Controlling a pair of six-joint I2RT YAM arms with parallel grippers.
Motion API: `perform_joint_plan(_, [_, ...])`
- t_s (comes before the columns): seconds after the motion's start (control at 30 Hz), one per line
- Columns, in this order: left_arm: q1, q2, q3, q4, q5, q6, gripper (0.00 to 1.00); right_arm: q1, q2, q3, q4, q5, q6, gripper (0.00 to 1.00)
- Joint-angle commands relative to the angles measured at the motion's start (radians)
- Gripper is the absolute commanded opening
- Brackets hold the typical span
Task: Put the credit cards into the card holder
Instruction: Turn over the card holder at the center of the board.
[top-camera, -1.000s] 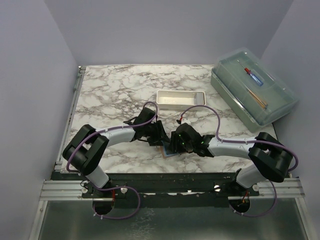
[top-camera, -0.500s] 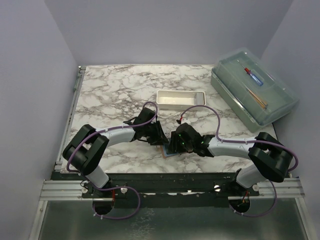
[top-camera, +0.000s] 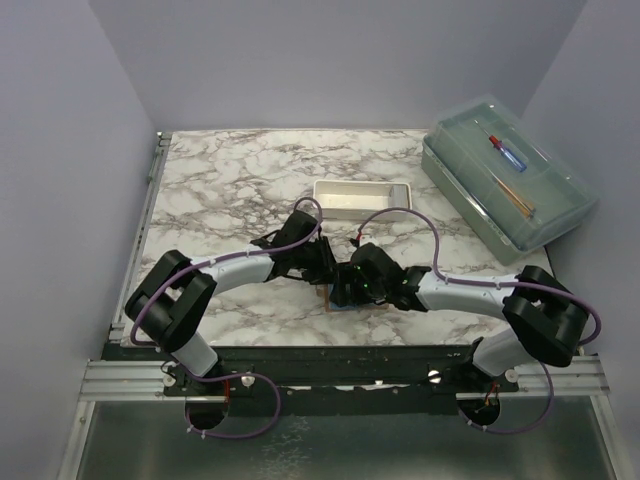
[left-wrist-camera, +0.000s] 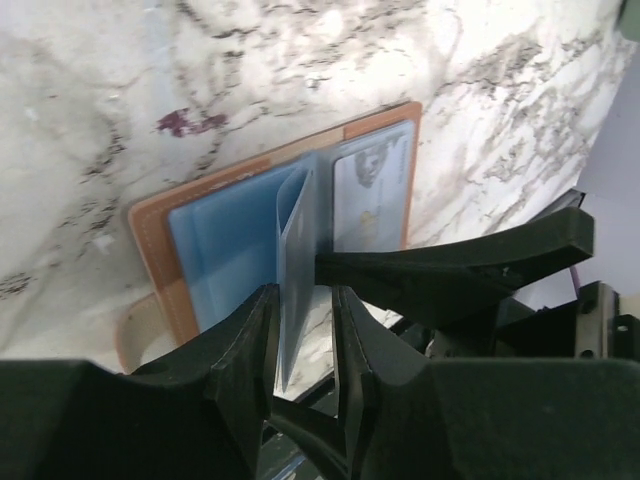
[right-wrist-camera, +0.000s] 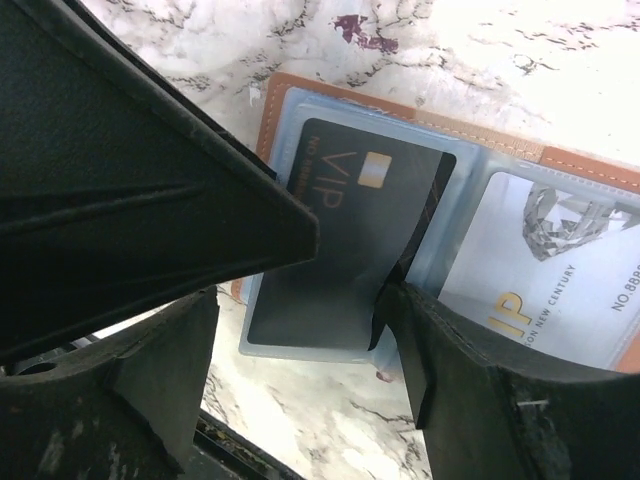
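The card holder (top-camera: 334, 299) lies open on the marble near the front edge, tan rim (left-wrist-camera: 150, 235) around blue-grey panels. A whitish credit card (left-wrist-camera: 368, 195) with a diamond print sits in its right panel. A black VIP card (right-wrist-camera: 350, 230) is in a clear sleeve over the other panel. One clear sleeve leaf (left-wrist-camera: 295, 260) stands upright between the fingers of my left gripper (left-wrist-camera: 303, 300), which are close together with a gap beside the leaf. My right gripper (right-wrist-camera: 300, 300) is open wide over the black card's near edge, one fingertip (right-wrist-camera: 405, 310) at the card's bent corner.
A white tray (top-camera: 361, 197) stands behind the grippers and a clear lidded box (top-camera: 508, 185) at the back right. The two grippers crowd each other over the wallet: the right finger (left-wrist-camera: 450, 275) crosses the left wrist view. The table's front edge is just below the wallet.
The right gripper's jaws have opened wide. The left gripper's jaws have narrowed around the upright sleeve leaf, and the left wrist has shifted slightly toward the tray.
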Motion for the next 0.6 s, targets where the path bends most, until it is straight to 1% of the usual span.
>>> perform_joint_plan(0.0, [-0.017, -0.010, 0.044, 0.032, 0.030, -0.007, 0.32, 0.004, -0.034, 0.035, -0.123, 0.016, -0.043, 0.77])
perform_joint_plan(0.17, [-0.024, 0.021, 0.071, 0.034, 0.033, -0.003, 0.31, 0.004, -0.026, 0.062, -0.155, 0.043, -0.053, 0.78])
perform_joint_plan(0.27, [-0.031, 0.037, 0.084, 0.034, 0.036, -0.001, 0.30, 0.004, -0.028, 0.065, -0.161, 0.054, -0.039, 0.75])
perform_joint_plan(0.3, [-0.033, 0.039, 0.086, 0.034, 0.036, 0.000, 0.30, 0.004, -0.029, 0.064, -0.159, 0.057, -0.031, 0.73])
perform_joint_plan(0.4, [-0.034, 0.046, 0.088, 0.034, 0.037, 0.002, 0.30, 0.004, -0.032, 0.060, -0.154, 0.058, -0.018, 0.61])
perform_joint_plan(0.57, [-0.034, 0.048, 0.082, 0.031, 0.031, 0.008, 0.31, 0.004, -0.067, 0.025, -0.127, 0.048, 0.008, 0.51])
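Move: The standing sleeve page of the card holder is already between the left fingers, its middle about 2 cm right of that hand and 3 cm below. The facing page with the silver VIP card lies level with the left hand, some 6 cm right and 5 cm below; the white box is about 17 cm ahead and 7 cm right. From the right hand, at the near end of the sleeve page, that page's middle is some 2 cm ahead and 1 cm left, about level. With the sleeve page still between its part-open fingers, the left hand pushes the page over towards the facing card page, about 2 cm right and 1 cm up, its opening unchanged. Beside it the right hand gives way about 1.5 cm to the right, rolling some 5 degrees, and narrows its wide-open fingers partway around the page's near end. ##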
